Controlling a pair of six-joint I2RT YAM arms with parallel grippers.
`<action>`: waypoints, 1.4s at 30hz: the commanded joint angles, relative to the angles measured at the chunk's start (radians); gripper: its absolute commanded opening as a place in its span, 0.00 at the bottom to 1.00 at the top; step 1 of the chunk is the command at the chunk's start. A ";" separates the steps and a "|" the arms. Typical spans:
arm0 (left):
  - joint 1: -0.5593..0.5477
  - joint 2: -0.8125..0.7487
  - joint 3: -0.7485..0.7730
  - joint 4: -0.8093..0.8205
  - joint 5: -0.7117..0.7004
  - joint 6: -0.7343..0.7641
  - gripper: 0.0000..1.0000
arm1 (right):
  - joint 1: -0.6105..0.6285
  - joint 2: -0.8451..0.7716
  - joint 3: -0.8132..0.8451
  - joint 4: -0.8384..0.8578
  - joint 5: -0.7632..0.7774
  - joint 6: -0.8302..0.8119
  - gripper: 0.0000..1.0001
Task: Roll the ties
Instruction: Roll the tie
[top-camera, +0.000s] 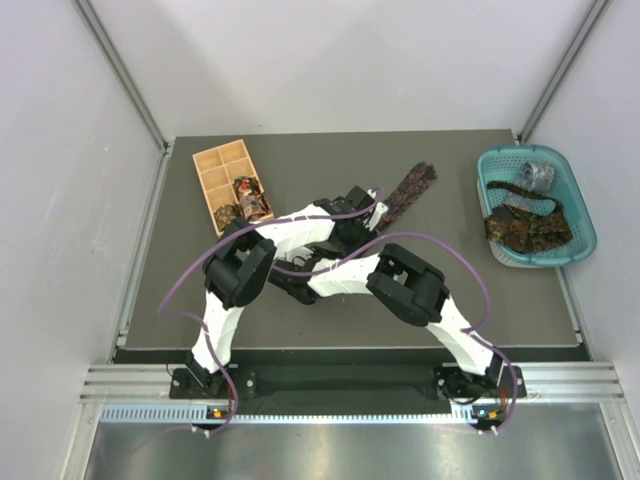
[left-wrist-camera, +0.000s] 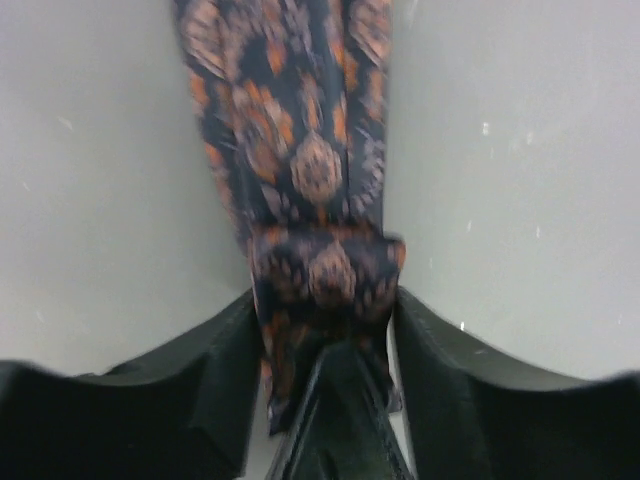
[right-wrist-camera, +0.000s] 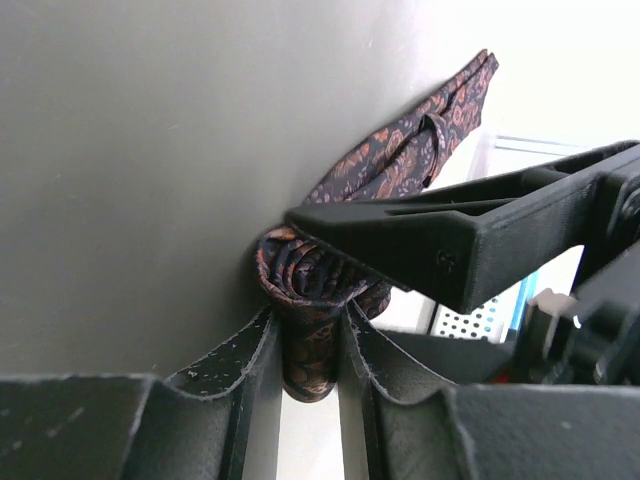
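A dark, orange-patterned tie (top-camera: 413, 187) lies on the table, its flat end pointing to the far right. Both arms meet over its near end, which is wound into a small coil (right-wrist-camera: 300, 270). My right gripper (right-wrist-camera: 308, 320) is shut on that coil, pinching it from both sides. In the left wrist view the coil (left-wrist-camera: 325, 270) sits between the fingers of my left gripper (left-wrist-camera: 325, 300), which stand apart on either side of it, open. One right finger (left-wrist-camera: 340, 420) pokes up between them. One left finger (right-wrist-camera: 450, 240) lies across the top of the coil.
A tan wooden compartment box (top-camera: 215, 180) at the back left holds rolled ties (top-camera: 247, 198). A teal basket (top-camera: 575, 205) on the right holds several loose ties (top-camera: 525, 225). Purple cables loop round both arms.
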 joint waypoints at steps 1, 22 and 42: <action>-0.004 -0.055 0.024 -0.155 0.016 -0.008 0.63 | 0.002 -0.015 0.010 -0.051 -0.117 0.018 0.06; 0.319 -0.566 -0.412 0.403 0.046 -0.462 0.99 | 0.035 -0.247 -0.099 0.067 -0.390 -0.017 0.04; 0.505 -0.615 -0.548 0.438 0.178 -0.571 0.99 | -0.234 -0.431 -0.151 0.142 -1.295 -0.008 0.06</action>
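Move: The tie's roll sits in the right fingertips, about 1 cm ahead and 2 cm right of that hand's point and about level with it. From the left hand, whose loosening fingers are still around the tie there, the roll is some 2 cm left and 1 cm back, about 1 cm lower. The tie's free end lies about 12 cm ahead and 12 cm right of the left hand, 2 cm below; the compartment box is roughly 9 cm ahead and 29 cm left, about level. The tie's roll stays pinched in the right fingers, drawn back and left by 5-6 cm each and raised about 3 cm, while that wrist swings from pointing forward to pointing steeply down. The left fingers finish spreading wide and let go of the tie; that hand climbs some 16 cm, sweeps about 17 cm left and a little forward towards the box, turning counter-clockwise, then sinks about 5 cm. ##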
